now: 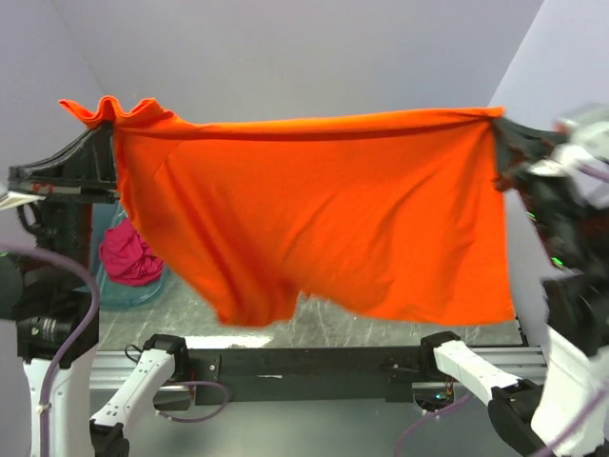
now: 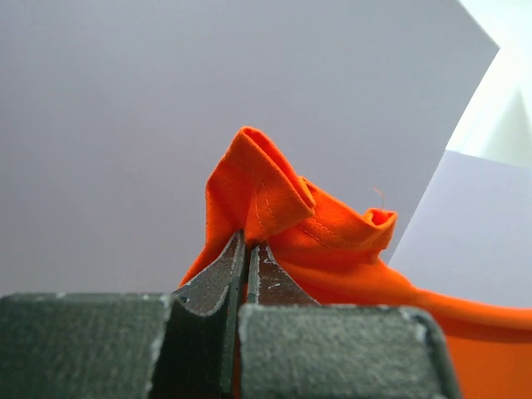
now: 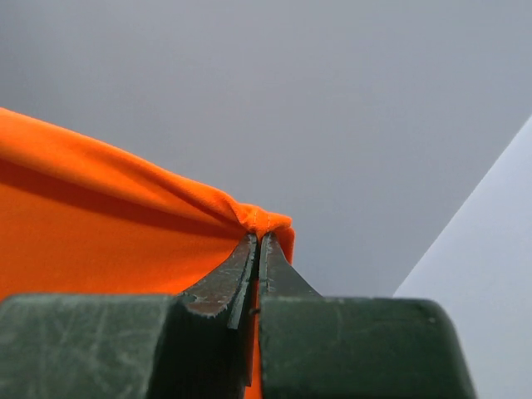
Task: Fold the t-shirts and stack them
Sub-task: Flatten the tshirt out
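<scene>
A bright orange t-shirt (image 1: pixel 324 209) hangs stretched in the air between my two arms, its lower edge swung up well above the table. My left gripper (image 1: pixel 107 122) is shut on its upper left corner, where the cloth bunches above the fingertips (image 2: pixel 247 239). At the upper right, my right gripper (image 1: pixel 497 119) is shut on the other corner, and the orange t-shirt (image 3: pixel 100 224) pulls taut away to the left of its fingers (image 3: pixel 258 241). A magenta t-shirt (image 1: pixel 128 255) lies crumpled in the tub at the left.
A translucent blue plastic tub (image 1: pixel 105 286) stands at the left of the table, behind the left arm. A strip of grey marbled tabletop (image 1: pixel 381 331) shows below the hanging cloth. White walls close in behind and on the right.
</scene>
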`<state>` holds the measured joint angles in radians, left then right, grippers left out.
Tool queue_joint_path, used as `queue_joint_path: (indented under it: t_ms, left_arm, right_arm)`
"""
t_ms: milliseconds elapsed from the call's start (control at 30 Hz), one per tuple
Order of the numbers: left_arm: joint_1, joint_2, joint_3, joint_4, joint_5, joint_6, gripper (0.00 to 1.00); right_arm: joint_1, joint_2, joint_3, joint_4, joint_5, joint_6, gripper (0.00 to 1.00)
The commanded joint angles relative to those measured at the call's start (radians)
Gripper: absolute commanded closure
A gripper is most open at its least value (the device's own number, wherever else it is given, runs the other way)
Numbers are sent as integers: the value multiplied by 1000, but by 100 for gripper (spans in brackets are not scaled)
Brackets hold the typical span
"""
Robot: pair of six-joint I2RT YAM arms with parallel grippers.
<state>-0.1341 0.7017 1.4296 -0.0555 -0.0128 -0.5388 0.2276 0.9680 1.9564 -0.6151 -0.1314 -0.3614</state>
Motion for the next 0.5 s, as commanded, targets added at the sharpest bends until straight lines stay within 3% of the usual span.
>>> queue_joint_path:
  t_ms: [0, 267, 300, 400, 467]
  left_arm:
    - [10, 56, -102, 3, -27, 19, 99]
    - [-2, 333, -486, 81, 76, 19, 100]
    - [-9, 378, -541, 109, 65, 22, 100]
    - [-13, 580, -569, 154, 30, 39, 100]
    - [-13, 752, -522, 132, 24, 60, 100]
  right_arm:
    - [-11, 5, -210, 84, 73, -17, 100]
    - [-14, 49, -866, 385, -33, 4, 99]
    - [-13, 76, -905, 415, -37, -13, 89]
    - [-20, 237, -941, 467, -2, -25, 30]
    - [-60, 334, -895, 424, -57, -1, 23]
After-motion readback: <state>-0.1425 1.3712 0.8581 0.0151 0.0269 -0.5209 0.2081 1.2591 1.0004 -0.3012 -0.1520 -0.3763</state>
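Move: I hold the orange t-shirt stretched between both hands, high up. The table spot for my left corner is about 22 cm ahead, 4 cm right and roughly 60 cm below my left hand; the basket with the crimson shirt is about 13 cm ahead and 19 cm left of that hand. My right hand's spot is about 18 cm ahead, 4 cm left and as far down, with the blue stack some 31 cm ahead and 12 cm right of the hand. I whip both hands down and forward together to throw the orange t-shirt out over the table, my left dropping about 45 cm while reaching half as far ahead, fingers tipping steeply downward. My left keeps its pinch on its corner; my right, coming down short of the blue stack, opens wide late in the drop and lets go of its corner. ##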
